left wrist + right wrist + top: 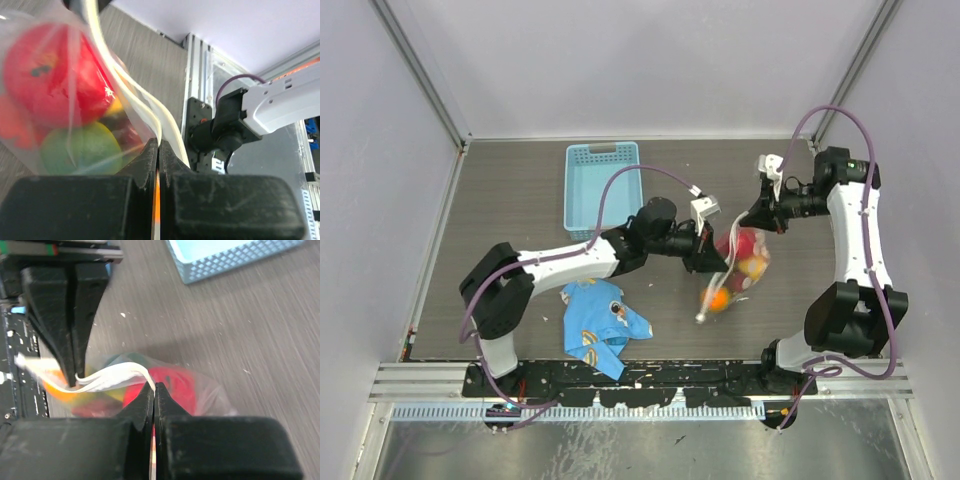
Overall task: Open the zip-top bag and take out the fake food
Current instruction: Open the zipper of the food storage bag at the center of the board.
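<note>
The zip-top bag (738,262) hangs above the table between my two grippers, its white zip strip (712,300) trailing down to the lower left. My left gripper (713,255) is shut on that strip at the bag's left side, and my right gripper (757,218) is shut on it from the upper right. In the left wrist view the left gripper (159,143) pinches the strip (150,107), with red (50,70) and green (80,150) fake food inside the bag. In the right wrist view the right gripper (154,386) clamps the strip (117,375) over a red fake food piece (175,385). The left gripper's fingers (62,315) show there too.
A light blue slotted basket (600,185) stands behind the left arm and shows again as the basket (235,257) in the right wrist view. A blue cartoon-print cloth (600,320) lies crumpled near the front edge. Metal frame posts and walls close in the grey table.
</note>
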Action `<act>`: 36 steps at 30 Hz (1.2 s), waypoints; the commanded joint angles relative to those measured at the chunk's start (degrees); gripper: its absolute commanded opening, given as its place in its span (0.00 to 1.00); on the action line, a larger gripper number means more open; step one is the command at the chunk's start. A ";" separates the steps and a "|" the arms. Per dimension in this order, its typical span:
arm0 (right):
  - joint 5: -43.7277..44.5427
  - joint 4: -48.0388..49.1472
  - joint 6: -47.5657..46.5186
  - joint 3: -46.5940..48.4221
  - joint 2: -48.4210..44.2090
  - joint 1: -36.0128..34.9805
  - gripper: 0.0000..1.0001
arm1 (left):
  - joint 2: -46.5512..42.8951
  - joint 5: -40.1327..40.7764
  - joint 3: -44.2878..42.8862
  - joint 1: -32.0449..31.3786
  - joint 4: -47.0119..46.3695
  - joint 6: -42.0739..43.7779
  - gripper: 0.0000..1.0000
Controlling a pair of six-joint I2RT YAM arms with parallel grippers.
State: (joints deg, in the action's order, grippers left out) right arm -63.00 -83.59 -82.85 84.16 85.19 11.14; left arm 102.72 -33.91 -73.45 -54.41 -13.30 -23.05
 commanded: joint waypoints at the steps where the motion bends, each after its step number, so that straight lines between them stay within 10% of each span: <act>1: 5.72 2.06 3.64 7.19 -0.99 1.95 0.01 | 1.93 -0.94 -4.32 -1.43 -11.67 -5.83 0.00; 13: 10.43 22.65 17.96 -3.85 1.58 -15.21 0.04 | -1.31 11.24 11.27 -1.44 -16.41 -7.17 0.00; 24: 7.37 26.62 30.29 -1.54 0.32 -18.96 0.68 | -10.76 21.19 27.94 -1.48 -21.70 -9.76 0.00; 36: 4.60 23.48 40.01 -16.49 -12.27 -19.13 0.76 | -9.79 18.14 28.07 -1.43 -25.40 -13.80 0.00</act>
State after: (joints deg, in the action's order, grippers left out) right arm -58.52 -62.72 -52.05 73.73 75.42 -7.77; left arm 93.65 -14.98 -45.25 -55.77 -32.40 -35.40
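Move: The left hand pinches the zip rim: the bag's middle hangs about 8 cm below it and 2 cm to its right; inside, the red food is some 4 cm ahead and 4 cm right, the orange food 6 cm back and 2 cm left. The right hand pinches the rim's far end, with the bag's middle about 8 cm back, 1 cm left and 9 cm below, and the red food some 4 cm straight back. Left keeps the rim; both swing left and down some 8 cm, right letting go, then drawing back. ##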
